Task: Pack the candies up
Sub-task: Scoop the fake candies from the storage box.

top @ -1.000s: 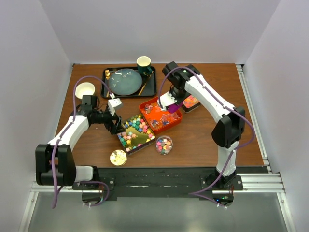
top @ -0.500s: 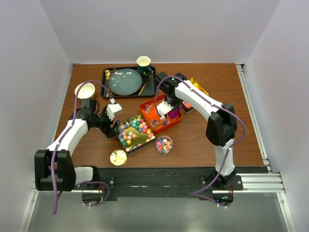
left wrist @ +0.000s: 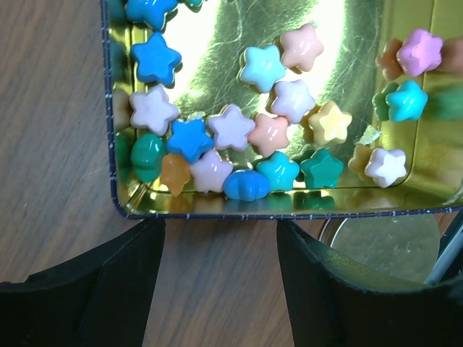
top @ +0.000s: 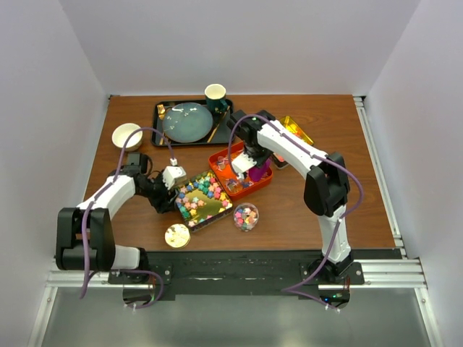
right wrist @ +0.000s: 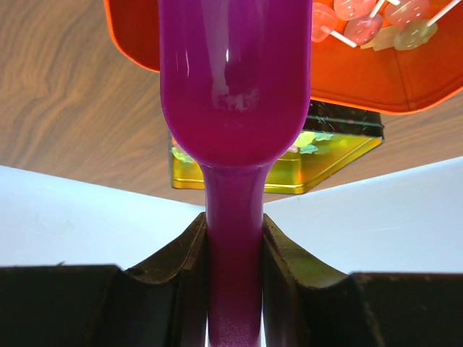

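Observation:
Bright star-shaped candies [top: 204,194] fill a square gold tin [top: 217,215]; in the left wrist view they [left wrist: 231,126] lie close inside its rim [left wrist: 253,213]. My left gripper [top: 172,194] is open and empty, its fingers [left wrist: 94,289] just off the tin's left edge. My right gripper [top: 249,163] is shut on the handle of a purple scoop [right wrist: 231,94], held over an orange tray [top: 215,165] of wrapped sweets [right wrist: 362,18]. A small round clear tub [top: 246,216] holds mixed candies. The scoop's inside is hidden.
A round gold lid [top: 177,235] lies near the front, left of the tub. A second gold tin [top: 295,131] sits right of the orange tray. A black tray [top: 158,134] with plate, a green cup [top: 215,94] and a white bowl [top: 126,135] stand at the back.
My left gripper has moved down and nearer, up against the gold tin's left edge. My right arm has come down a little, keeping the scoop over the orange tray.

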Controlling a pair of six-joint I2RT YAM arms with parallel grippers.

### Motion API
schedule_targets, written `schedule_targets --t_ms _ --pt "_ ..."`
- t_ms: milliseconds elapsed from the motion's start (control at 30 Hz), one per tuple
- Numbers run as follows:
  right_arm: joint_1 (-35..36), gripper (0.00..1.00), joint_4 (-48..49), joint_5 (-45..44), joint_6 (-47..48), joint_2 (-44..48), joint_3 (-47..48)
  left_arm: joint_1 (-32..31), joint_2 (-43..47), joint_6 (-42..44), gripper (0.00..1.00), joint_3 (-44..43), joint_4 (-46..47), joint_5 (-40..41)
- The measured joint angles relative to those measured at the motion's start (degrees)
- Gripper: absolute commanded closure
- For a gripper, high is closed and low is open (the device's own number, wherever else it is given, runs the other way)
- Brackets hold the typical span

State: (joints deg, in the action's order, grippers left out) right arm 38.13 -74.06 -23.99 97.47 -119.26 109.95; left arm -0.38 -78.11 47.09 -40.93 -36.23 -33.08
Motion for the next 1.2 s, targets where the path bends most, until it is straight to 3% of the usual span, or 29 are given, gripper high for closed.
schedule_targets --t_ms 700,1000,1200 --pt "3.17 1.00 -1.38 2.49 -8.79 -3.19 0.11 0.37 -5.38 0.35 0.31 -0.11 0.04 -6.14" --pt "4.24 1.00 -5.27 5.57 -16.13 -13.94 10.12 0.37 -5.38 -1.05 0.31 -0.11 0.04 -7.19" --pt "2.40 1.00 -6.14 9.70 -23.41 -14.99 12.28 0.37 -5.38 -1.33 0.31 -0.11 0.04 -7.17"
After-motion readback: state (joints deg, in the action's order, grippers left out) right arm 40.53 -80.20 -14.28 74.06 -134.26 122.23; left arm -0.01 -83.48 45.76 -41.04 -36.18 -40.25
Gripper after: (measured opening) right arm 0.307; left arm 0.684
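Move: The right hand already holds the purple scoop above the orange tray of lollipops, whose middle lies about 4 cm left, 1 cm back and 12 cm below. The gummy tin stands some 10 cm ahead and 10 cm right of this hand; the glass jar is about 12 cm back and 2 cm left. The left hand is beside the star-candy tin, its middle roughly 8 cm right, level fore and aft, and 2 cm lower; the gold lid lies about 9 cm back and 1 cm right. The right hand keeps its grip on the scoop and eases back a little, then sinks about 7 cm while shifting some 4 cm left, taking the scoop's blade down into the orange tray beside the lollipops, and turns about 20 degrees clockwise late in the descent. Meanwhile the left hand, fingers staying partly open, slips about 2 cm right and a touch down and back, so its fingertips come up against the outside of the star-candy tin's left wall, just under the rim. ##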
